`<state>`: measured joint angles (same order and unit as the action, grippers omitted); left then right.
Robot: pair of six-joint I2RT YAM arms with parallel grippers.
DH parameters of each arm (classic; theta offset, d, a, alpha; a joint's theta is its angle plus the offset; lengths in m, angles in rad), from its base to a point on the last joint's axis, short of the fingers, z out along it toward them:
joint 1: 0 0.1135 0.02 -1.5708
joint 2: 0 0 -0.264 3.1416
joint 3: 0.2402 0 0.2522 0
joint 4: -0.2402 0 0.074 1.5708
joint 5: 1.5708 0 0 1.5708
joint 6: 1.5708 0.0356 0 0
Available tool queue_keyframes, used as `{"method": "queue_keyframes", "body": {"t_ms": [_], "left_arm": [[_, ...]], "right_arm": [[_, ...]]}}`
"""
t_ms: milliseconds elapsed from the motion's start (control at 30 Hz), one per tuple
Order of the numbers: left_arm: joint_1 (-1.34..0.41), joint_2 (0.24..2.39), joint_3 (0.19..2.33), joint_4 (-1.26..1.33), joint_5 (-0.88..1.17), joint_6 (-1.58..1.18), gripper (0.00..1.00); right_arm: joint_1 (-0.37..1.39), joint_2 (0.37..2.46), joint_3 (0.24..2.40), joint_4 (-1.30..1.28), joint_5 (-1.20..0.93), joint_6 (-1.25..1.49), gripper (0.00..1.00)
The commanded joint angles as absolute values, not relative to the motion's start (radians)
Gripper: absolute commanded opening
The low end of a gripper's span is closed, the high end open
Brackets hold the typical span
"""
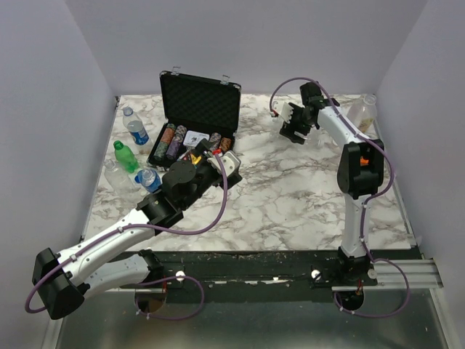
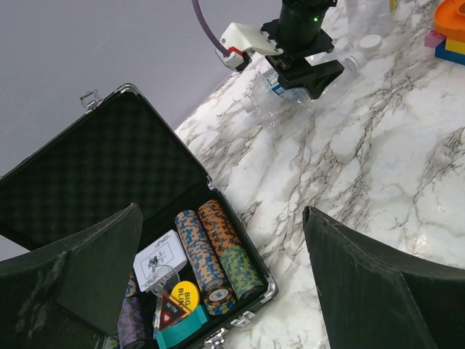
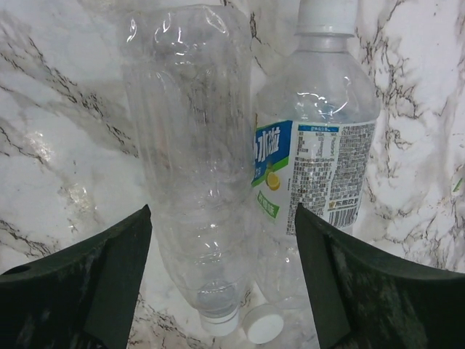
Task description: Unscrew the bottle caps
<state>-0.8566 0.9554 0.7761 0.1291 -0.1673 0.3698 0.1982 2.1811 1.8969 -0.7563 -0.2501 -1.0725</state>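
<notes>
In the right wrist view two clear bottles lie side by side on the marble. The unlabelled bottle (image 3: 189,145) points its white-capped neck (image 3: 218,324) toward me. A loose white cap (image 3: 263,323) lies beside that neck. The labelled bottle (image 3: 320,153) points away, its white cap (image 3: 327,13) on. My right gripper (image 3: 221,283) is open, one finger outside the unlabelled bottle, the other over the labelled one, touching neither. From above it hangs at the back (image 1: 294,129). My left gripper (image 2: 221,218) is open and empty over the chip case corner (image 1: 220,155). More bottles (image 1: 135,128) stand at the left, one of them green (image 1: 125,156).
The open black chip case (image 1: 200,109) with rows of chips (image 2: 207,247) lies at the back centre. A clear bottle (image 1: 363,113) stands at the back right. Coloured toy blocks (image 2: 450,29) and a white cap (image 2: 370,42) sit beyond the right gripper. Grey walls enclose three sides.
</notes>
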Motion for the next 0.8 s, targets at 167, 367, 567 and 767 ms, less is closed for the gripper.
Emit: {"method": "queue_keyframes", "body": {"t_ms": [167,367,567,767], "left_arm": [[-0.85,0.946,0.77,0.124,-0.176,0.382,0.99],[-0.85,0.945,0.77,0.126,-0.17,0.379,0.99],[-0.85,0.933,0.762,0.132,-0.12,0.377,0.99],[-0.85,0.91,0.742,0.146,-0.02,0.379,0.99]], "right_arm": [[0.227,2.24,1.902,-0.842,-0.202,-1.086,0.72],[0.245,2.218,1.839,-0.92,-0.227,-1.085,0.55],[0.301,2.062,1.619,-0.937,-0.308,-1.052,0.45],[0.412,1.864,1.307,-0.861,-0.334,-1.008,0.47]]}}
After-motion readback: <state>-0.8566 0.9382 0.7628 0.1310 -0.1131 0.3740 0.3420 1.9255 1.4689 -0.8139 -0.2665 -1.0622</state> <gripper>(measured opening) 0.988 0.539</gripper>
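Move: Below the open right fingers lies the clear bottle, its middle about 2 cm back, level sideways and 4 cm down, its cap end pointing right. The labelled bottle lies alongside, some 5 cm ahead of the hand and level sideways; a white cap lies level with the hand front to back, about 16 cm to its right. From the left hand the clear bottle is roughly 23 cm ahead, 25 cm right and 24 cm below. Sinking about 3 cm and easing back 2 cm, the right hand closes its fingers to roughly half open and pinches the clear bottle across its body. It then draws the bottle quickly back, away from the labelled bottle, about 11 cm more with a small drift left, staying at that low height while the fingers tip some 10 degrees more downward and turn slightly counter-clockwise. ##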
